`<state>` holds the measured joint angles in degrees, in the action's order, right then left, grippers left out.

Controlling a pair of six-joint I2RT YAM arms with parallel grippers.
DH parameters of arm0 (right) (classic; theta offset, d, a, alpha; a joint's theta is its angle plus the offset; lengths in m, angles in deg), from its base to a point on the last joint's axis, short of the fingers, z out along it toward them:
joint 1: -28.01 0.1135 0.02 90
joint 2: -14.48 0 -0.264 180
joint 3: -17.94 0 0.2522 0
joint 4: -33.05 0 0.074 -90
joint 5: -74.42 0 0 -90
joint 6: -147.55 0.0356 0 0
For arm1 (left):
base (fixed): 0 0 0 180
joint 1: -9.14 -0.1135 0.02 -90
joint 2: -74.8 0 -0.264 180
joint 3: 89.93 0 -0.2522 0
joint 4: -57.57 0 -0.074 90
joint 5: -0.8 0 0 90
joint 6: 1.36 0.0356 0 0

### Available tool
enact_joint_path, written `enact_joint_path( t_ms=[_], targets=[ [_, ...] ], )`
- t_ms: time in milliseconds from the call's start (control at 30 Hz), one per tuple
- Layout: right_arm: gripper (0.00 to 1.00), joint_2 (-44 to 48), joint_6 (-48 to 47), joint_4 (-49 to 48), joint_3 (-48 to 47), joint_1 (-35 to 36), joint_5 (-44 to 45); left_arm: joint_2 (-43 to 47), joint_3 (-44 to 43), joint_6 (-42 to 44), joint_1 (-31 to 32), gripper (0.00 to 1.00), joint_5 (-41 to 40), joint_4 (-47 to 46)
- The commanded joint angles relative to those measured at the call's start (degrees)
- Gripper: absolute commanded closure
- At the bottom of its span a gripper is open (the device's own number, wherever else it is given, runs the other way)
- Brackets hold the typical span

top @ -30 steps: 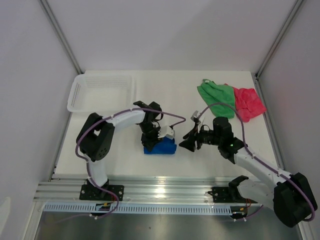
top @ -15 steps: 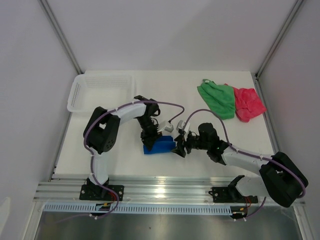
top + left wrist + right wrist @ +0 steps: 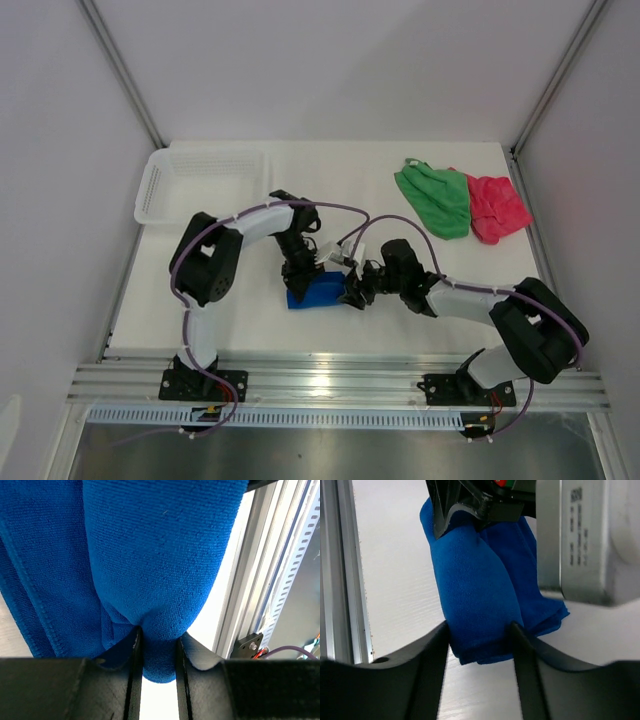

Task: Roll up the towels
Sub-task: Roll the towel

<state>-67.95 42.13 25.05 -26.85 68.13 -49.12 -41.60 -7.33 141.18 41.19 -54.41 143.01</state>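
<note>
The blue towel (image 3: 318, 293) lies as a thick roll near the table's front middle. My left gripper (image 3: 305, 268) comes down on it from behind. In the left wrist view the left gripper (image 3: 157, 642) is shut, pinching the blue towel (image 3: 150, 555) at one end. My right gripper (image 3: 354, 290) meets the roll's right end. In the right wrist view the right gripper (image 3: 480, 630) stands wide, both fingers closing in on the sides of the blue towel (image 3: 475, 595). The green towel (image 3: 435, 198) and the pink-red towel (image 3: 498, 207) lie crumpled side by side at the back right.
A white mesh basket (image 3: 160, 185) stands at the back left corner. The aluminium rail (image 3: 320, 372) runs along the near edge, just in front of the roll. Grey walls close in the table on both sides and at the back.
My right arm has come down and slightly left to the blue roll, and its jaws are now closing on the roll's right end. The left gripper has kept its pinch on the towel.
</note>
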Motion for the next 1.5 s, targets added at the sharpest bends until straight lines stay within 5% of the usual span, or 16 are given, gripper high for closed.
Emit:
enact_joint_path(
  t_ms=[0, 33, 133, 200, 300, 400, 600, 1000, 1267, 1467],
  targets=[
    [0.51, -2.4, -1.4, 2.4, -4.8, 0.5, -2.1, -1.9, -1.8, 1.5, -0.8, 0.81, 0.8, 1.3],
    [0.68, -2.9, -1.6, 3.7, -5.4, 0.4, -2.5, -1.9, -2.0, 1.4, -1.0, 0.8, 0.8, 1.4],
    [0.94, -3.8, -0.3, 6.7, -6.2, 0.1, -4.2, -1.5, -2.1, 0.9, -1.9, 0.74, 0.7, 1.3],
    [0.99, -3.9, 0.8, 7.7, -6.2, -0.3, -5.0, -1.1, -2.1, 0.4, -2.5, 0.65, 0.7, 1.1],
    [1.0, -3.8, 3.7, 9.4, -6.6, -1.1, -6.4, -0.2, -2.1, -1.2, -3.7, 0.51, 1.2, 0.7],
    [1.0, -3.7, 8.8, 9.9, -6.8, -2.1, -8.8, 2.1, -1.8, -3.9, -5.2, 0.48, 2.9, -0.3],
    [1.0, -5.5, 21.5, 7.5, -6.3, -4.6, -11.6, 7.4, 1.5, -12.7, -7.1, 0.46, 3.1, -6.5],
    [1.0, -21.2, 41.0, 1.0, -10.3, -11.2, -14.5, 17.8, 4.1, -25.0, -7.1, 0.45, -10.3, -23.6],
    [0.98, -24.5, 43.8, 6.1, -14.1, -12.2, -14.2, 26.7, 8.7, -7.2, 0.2, 0.41, -20.7, -26.5],
    [0.96, -27.3, 45.4, 6.3, -16.0, -12.9, -14.8, 32.7, 23.8, 10.6, 12.9, 0.35, -27.3, -38.9]
  ],
)
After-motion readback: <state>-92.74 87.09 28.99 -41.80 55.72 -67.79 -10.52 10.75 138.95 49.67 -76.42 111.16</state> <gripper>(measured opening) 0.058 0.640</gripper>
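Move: Between the two grippers lies the small blue towel roll. The left fingers still pinch its left end, so its middle is about 5 cm to that hand's right, 1 cm farther out and slightly lower. The open right fingers straddle the other end, the roll's middle some 7 cm to their left, level forward and 3 cm lower. The green towel lies roughly 22 cm ahead and 20 cm to the right of the right hand. Closing on the towel's right end, the right fingers pinch it, then turn the roll nearly 60 degrees forward about its length, the hand sinking and pushing forward about 3 cm each. The left fingers open and come free of the left end; that hand rises and goes forward 9 cm or so, its wrist unwinding so the fingers swing from back-pointing to steeply down, then sweeps partly back and right. ##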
